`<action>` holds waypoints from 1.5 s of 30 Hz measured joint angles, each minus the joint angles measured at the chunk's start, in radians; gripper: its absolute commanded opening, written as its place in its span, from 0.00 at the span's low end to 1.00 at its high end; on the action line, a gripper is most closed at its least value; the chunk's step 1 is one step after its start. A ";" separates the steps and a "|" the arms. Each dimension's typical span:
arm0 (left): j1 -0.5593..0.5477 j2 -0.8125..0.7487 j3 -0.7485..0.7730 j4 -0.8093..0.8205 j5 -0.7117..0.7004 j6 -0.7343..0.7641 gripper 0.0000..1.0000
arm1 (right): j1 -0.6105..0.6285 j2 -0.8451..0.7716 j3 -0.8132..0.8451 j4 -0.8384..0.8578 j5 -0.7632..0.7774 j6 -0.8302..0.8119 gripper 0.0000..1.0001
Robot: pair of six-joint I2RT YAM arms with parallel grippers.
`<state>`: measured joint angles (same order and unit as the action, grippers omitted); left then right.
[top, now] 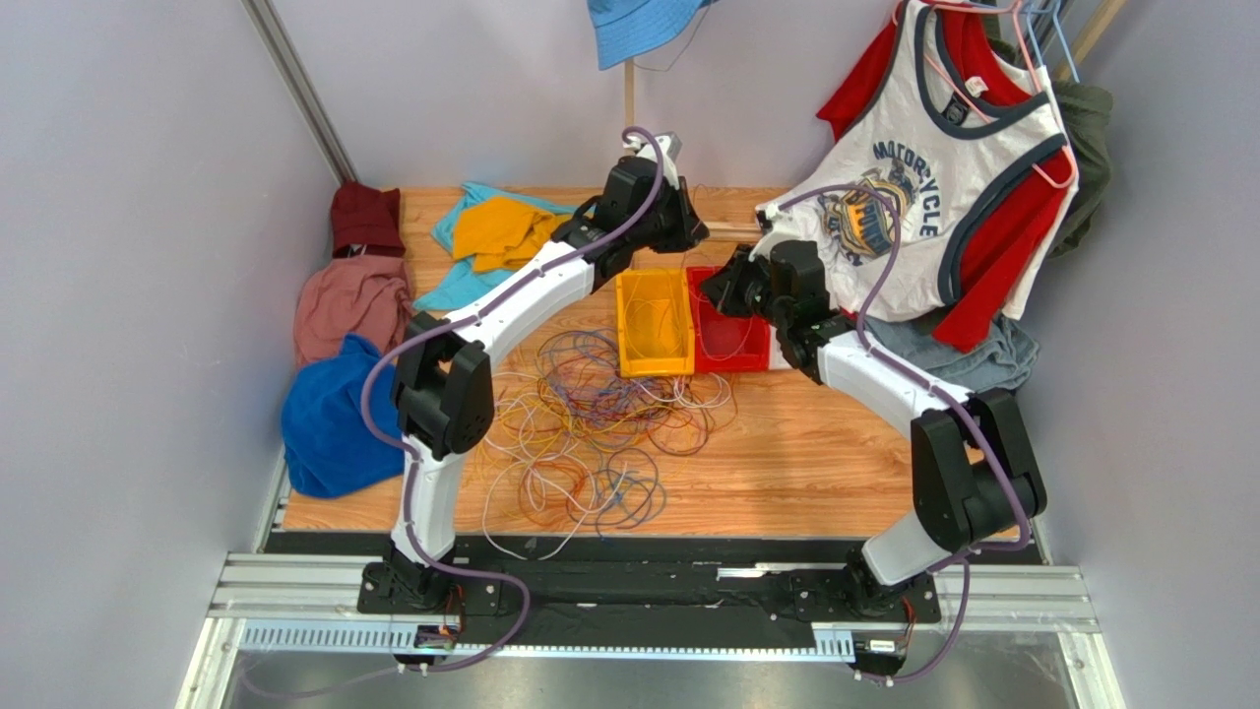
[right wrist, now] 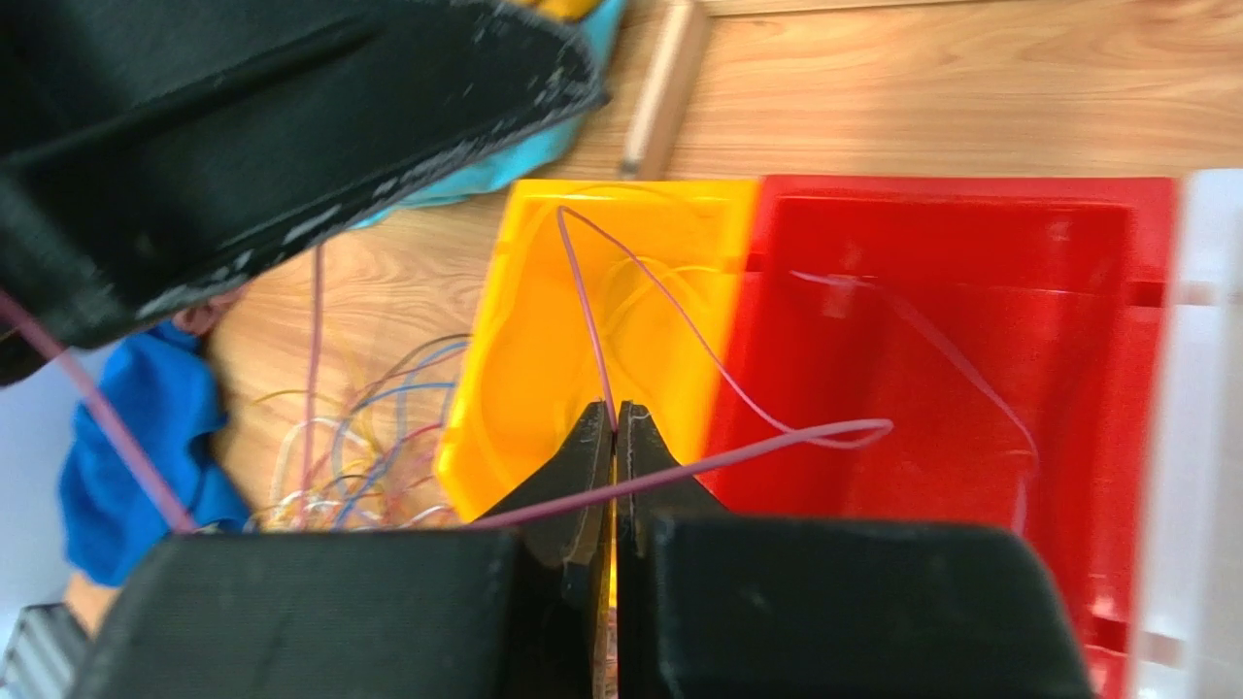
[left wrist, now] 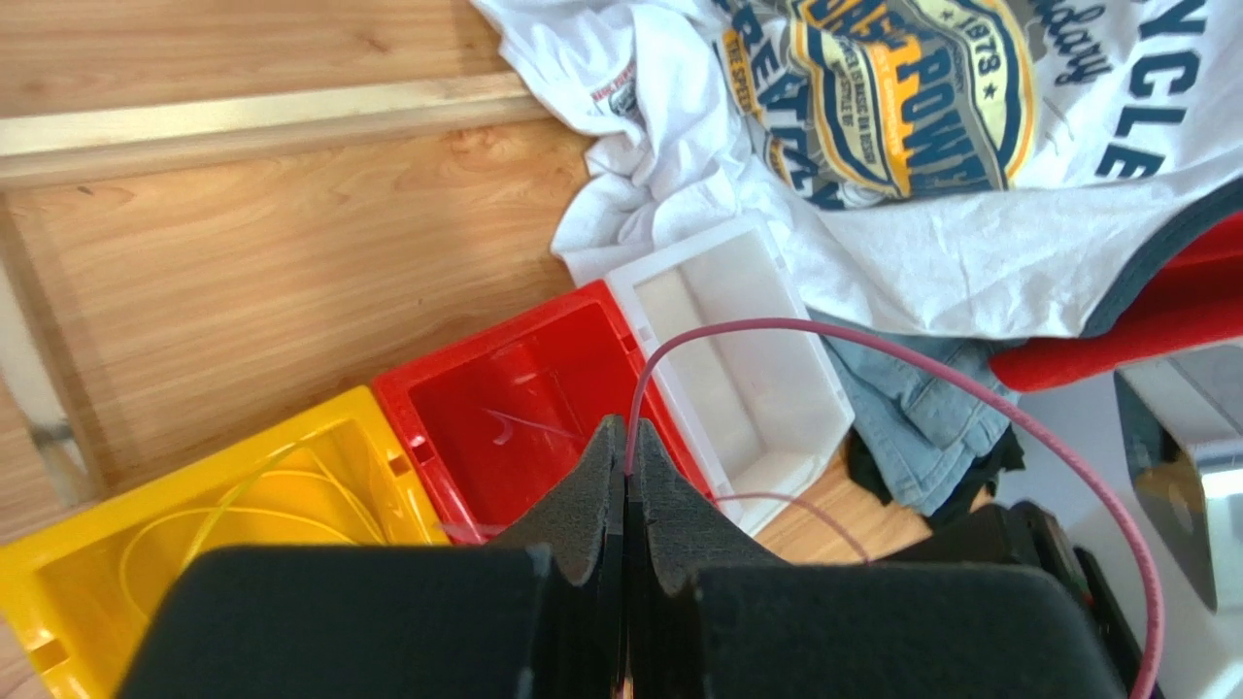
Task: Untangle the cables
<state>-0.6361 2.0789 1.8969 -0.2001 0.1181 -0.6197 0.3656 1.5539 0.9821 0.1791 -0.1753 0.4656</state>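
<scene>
A tangle of thin cables [top: 592, 429] in white, yellow, orange, purple and blue lies on the wooden table in front of the bins, and shows again in the right wrist view [right wrist: 350, 437]. My left gripper [left wrist: 628, 437] is shut on a thin pinkish-purple cable [left wrist: 934, 372] that arcs up and off to the right. It hovers above the red bin [left wrist: 511, 393]. My right gripper [right wrist: 614, 415] is shut on a purple cable [right wrist: 584, 306] running over the yellow bin [right wrist: 525, 335]; a loop of it [right wrist: 854, 431] hangs over the red bin [right wrist: 949, 321]. From above, both grippers [top: 698, 229] [top: 713, 296] sit close together over the bins.
Yellow bin [top: 654, 321] holds a few yellow wires; red bin [top: 725, 337] and white bin [left wrist: 744, 364] stand beside it. Clothes lie around: a printed T-shirt [top: 917, 192], jeans [left wrist: 919, 408], blue [top: 326, 421], pink [top: 348, 303] and orange [top: 503, 234] garments.
</scene>
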 measured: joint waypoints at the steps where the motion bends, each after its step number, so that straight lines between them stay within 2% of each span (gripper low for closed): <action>1: 0.000 -0.010 -0.005 0.000 -0.008 0.000 0.00 | 0.006 -0.008 -0.003 0.005 -0.003 0.009 0.00; 9: 0.000 -0.091 -0.008 0.011 -0.035 0.002 0.00 | 0.015 -0.014 0.022 0.002 0.036 0.013 0.00; 16: 0.000 -0.093 0.011 0.000 -0.042 0.022 0.00 | -0.031 0.107 0.130 -0.018 0.089 -0.039 0.00; 24: 0.000 -0.090 0.062 0.000 -0.042 0.031 0.00 | -0.045 0.174 0.122 -0.053 0.127 -0.060 0.00; 26: 0.000 -0.089 0.069 0.000 -0.041 0.031 0.00 | -0.045 0.183 0.115 -0.057 0.130 -0.063 0.06; 27: 0.000 -0.084 0.077 0.001 -0.041 0.031 0.00 | -0.045 0.187 0.113 -0.061 0.130 -0.063 0.20; 30: 0.000 -0.062 0.097 0.002 -0.037 0.031 0.00 | -0.042 0.194 0.112 -0.084 0.131 -0.059 0.36; 37: 0.000 0.019 0.167 -0.016 -0.016 0.031 0.00 | -0.010 0.128 0.108 -0.162 0.190 -0.039 0.40; 45: 0.000 0.084 0.261 -0.030 -0.012 0.031 0.00 | 0.042 -0.091 0.031 -0.234 0.269 0.032 0.40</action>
<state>-0.6361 2.1632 2.1578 -0.2298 0.1062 -0.5892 0.4080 1.4631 1.0134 -0.0551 0.0937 0.4976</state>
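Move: The right gripper, closed on the pink cable, has the red bin below it: its middle is about 4 cm to the right, 1 cm ahead and 14 cm down. The yellow bin stands some 6 cm to the gripper's left and the white one 14 cm to its right, both about 1 cm ahead; the cable pile lies roughly 14 cm back and 13 cm left. From the left gripper, also on the cable, the red bin is 5 cm back, 6 cm right and 21 cm down. Swing the right gripper about 5 cm forward and 3 cm right, then lower it into the red bin to some 6 cm under its starting height; open the fingers to under half there to let go of the pink cable, then draw up and back about 5 cm. Meanwhile raise the left gripper, still shut on the cable, ending higher and slightly forward. ##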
